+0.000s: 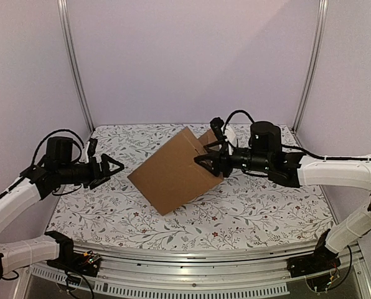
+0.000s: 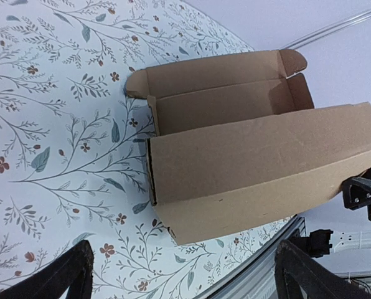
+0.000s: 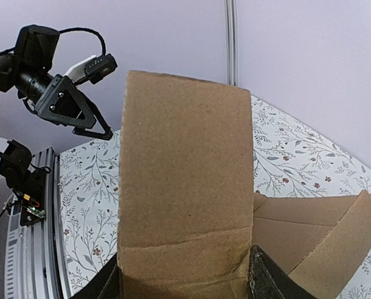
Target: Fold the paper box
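Observation:
The paper box (image 1: 176, 174) is plain brown cardboard and stands in the middle of the flowered table. Its big lid panel tilts up towards the back right. In the left wrist view the paper box (image 2: 260, 162) shows its open tray and rear flaps behind the raised panel. My right gripper (image 1: 207, 163) holds that panel at its upper right edge. In the right wrist view the panel (image 3: 185, 187) fills the gap of the right gripper (image 3: 185, 283), and both fingers (image 3: 269, 280) press its side edges. My left gripper (image 1: 114, 167) stands open a little left of the box and holds nothing; its fingers (image 2: 64, 274) are spread wide.
Lilac walls with metal posts (image 1: 76, 68) close the back and sides. A metal rail (image 1: 192, 261) runs along the near table edge. A white part of my right arm lies beyond the table edge in the left wrist view.

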You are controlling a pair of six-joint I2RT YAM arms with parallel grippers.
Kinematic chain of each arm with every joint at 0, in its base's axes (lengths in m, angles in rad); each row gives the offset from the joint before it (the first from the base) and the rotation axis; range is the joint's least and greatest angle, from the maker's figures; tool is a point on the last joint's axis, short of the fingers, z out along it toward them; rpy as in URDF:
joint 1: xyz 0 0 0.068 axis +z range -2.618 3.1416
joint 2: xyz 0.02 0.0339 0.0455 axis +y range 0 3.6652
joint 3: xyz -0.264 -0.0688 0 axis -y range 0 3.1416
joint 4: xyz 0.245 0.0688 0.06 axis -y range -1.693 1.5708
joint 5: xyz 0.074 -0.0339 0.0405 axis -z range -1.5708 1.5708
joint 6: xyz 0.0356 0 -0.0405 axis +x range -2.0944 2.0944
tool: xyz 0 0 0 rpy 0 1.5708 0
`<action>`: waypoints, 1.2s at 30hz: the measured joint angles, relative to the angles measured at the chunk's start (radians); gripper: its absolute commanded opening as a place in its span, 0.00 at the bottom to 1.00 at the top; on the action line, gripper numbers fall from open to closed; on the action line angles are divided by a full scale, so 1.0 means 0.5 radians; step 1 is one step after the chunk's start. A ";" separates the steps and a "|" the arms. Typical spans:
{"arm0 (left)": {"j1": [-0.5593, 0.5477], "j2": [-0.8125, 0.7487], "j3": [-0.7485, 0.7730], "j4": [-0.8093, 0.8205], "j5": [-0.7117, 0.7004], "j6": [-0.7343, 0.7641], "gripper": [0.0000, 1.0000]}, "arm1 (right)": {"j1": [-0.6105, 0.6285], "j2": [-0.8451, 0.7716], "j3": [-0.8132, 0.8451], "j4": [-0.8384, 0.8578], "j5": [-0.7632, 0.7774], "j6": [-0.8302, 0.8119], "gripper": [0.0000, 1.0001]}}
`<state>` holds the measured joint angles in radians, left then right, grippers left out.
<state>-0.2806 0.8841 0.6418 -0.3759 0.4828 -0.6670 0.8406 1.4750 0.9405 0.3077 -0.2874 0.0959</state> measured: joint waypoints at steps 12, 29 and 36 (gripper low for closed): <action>0.000 -0.200 0.011 -0.130 -0.106 0.058 1.00 | 0.510 -0.185 0.069 -0.374 0.405 -1.229 0.15; 0.000 -0.423 -0.202 -0.078 -0.168 0.010 1.00 | 1.170 0.160 -0.155 -0.413 1.814 -2.245 0.61; -0.002 -0.346 -0.287 0.067 -0.161 -0.044 1.00 | 1.149 0.115 -0.417 -0.387 1.926 -2.139 0.99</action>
<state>-0.2813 0.7109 0.4984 -0.3424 0.4023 -0.6891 1.4151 1.5326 0.7319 0.1143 0.6754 -0.9737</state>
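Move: The right hand holds the raised box across its narrow side; the box's middle is about 13 cm left and 10 cm below, level ahead. The open lid sticks out roughly 12 cm ahead of this hand, 2 cm left and 10 cm below. The landing spot on the table is about 1 cm ahead, 7 cm left and 21 cm below. From the empty left hand it lies some 3 cm ahead, 30 cm right and 16 cm below. Still gripping the box by its narrow side, the right hand swings it back towards the base, about 12 cm, rolling it over as it goes, then carries it down to the table, ending some 14 cm lower. The wrist turns roughly 85 degrees, until the fingers point forward, left and down; only then do they open wide to let go. The left hand stays open and clear. ##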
